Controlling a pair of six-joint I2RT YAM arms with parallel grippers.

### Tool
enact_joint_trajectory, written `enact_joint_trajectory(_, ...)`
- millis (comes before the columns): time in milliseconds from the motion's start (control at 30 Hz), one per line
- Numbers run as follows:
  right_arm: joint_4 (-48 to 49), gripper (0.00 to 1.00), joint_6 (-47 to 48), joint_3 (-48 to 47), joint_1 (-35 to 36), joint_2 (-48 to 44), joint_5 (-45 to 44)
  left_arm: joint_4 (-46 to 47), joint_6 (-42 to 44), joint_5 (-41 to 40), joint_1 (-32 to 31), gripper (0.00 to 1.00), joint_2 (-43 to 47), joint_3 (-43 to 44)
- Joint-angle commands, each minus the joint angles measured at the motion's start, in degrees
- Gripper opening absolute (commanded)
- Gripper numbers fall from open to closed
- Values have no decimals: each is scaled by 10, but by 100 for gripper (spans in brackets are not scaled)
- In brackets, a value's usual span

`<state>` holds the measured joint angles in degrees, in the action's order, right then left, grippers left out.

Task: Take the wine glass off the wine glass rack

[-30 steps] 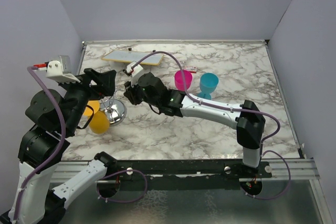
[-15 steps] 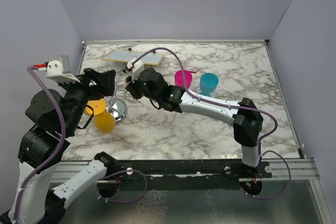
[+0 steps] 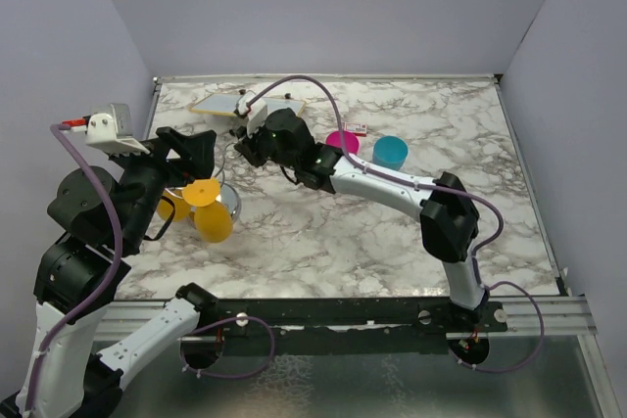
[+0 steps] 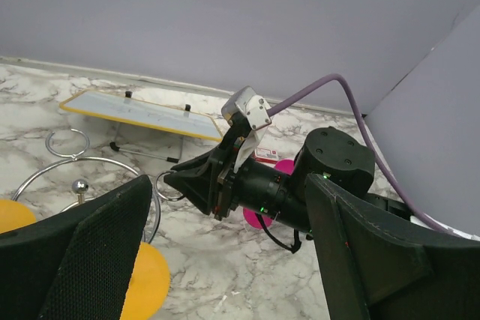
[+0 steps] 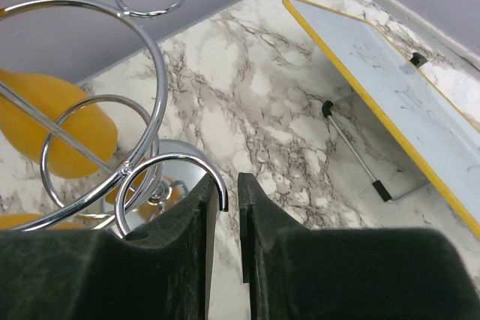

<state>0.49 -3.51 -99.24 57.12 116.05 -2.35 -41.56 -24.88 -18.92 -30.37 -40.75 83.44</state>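
Note:
The chrome wine glass rack (image 3: 227, 203) stands at the left of the marble table, its wire rings close in the right wrist view (image 5: 174, 157). A yellow wine glass (image 3: 214, 224) hangs tilted at the rack's front, its round foot up. A second yellow glass (image 3: 172, 209) sits behind my left arm. My right gripper (image 3: 243, 152) is shut on the tip of one wire ring (image 5: 223, 196). My left gripper (image 3: 196, 149) is open and empty above the rack; both yellow glasses (image 4: 146, 282) show below its wide fingers (image 4: 82, 260).
A yellow-framed board (image 3: 211, 105) on a wire stand lies at the back left, behind my right wrist. A pink glass (image 3: 343, 142), a blue glass (image 3: 390, 151) and a small card (image 3: 355, 128) stand right of centre. Walls close the back and both sides.
My right gripper has moved toward the back, still on the wire ring. The front yellow glass has swung right and slightly back, its foot tipping up. The left arm has not moved.

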Motion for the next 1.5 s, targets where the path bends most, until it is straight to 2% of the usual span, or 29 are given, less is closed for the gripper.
enact_joint_trajectory(0, 47, 18, 37, -32, -23, 25, 51, 17, -1, -7, 3, 86, 4, -9)
enact_joint_trajectory(367, 48, 20, 91, -113, -42, 87, 104, 17, -9, 2, 3, 86, 1, -11)
enact_joint_trajectory(500, 53, 23, 99, -122, -48, 99, 127, 16, -10, 4, 3, 86, 3, -17)
enact_joint_trajectory(700, 34, 39, 95, -118, -52, 83, 150, 17, -14, 6, 3, 85, 3, -21)
enact_joint_trajectory(800, 15, 51, 91, -105, -52, 60, 167, 17, -14, 5, 3, 86, 2, -24)
enact_joint_trajectory(1067, -53, 66, 78, -71, -52, -2, 147, 16, -13, 24, 3, 86, -11, -28)
enact_joint_trajectory(1300, -76, 68, 94, -51, -54, -22, 116, 6, -18, 54, 3, 86, -34, -24)
enact_joint_trajectory(1467, -71, 69, 90, -3, -58, -57, 115, -20, -16, 76, 3, 86, -56, -13)
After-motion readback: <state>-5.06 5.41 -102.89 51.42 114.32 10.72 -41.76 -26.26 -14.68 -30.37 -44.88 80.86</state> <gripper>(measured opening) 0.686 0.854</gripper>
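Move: The rack's open ring is right at the right fingertips, about 2 cm to the left and level with them. From that hand the nearer yellow wine glass hangs some 9 cm back, 8 cm left and 6 cm lower. The rack's middle is about 2 cm back, 8 cm left and 10 cm down, and the whiteboard about 16 cm ahead, 1 cm left and 15 cm down. For the left hand, that same yellow glass is roughly 4 cm ahead, 5 cm left and 29 cm below. Push the rack's ring onward with the nearly shut right fingers, forward about 4 cm and a little left, turning the hand some 10 degrees counter-clockwise. Then open the fingers wide and draw them off the ring, about 4 cm right, slightly back and up. Bring the open left gripper down about 3 cm, easing right and forward, its tips dipping slightly. ##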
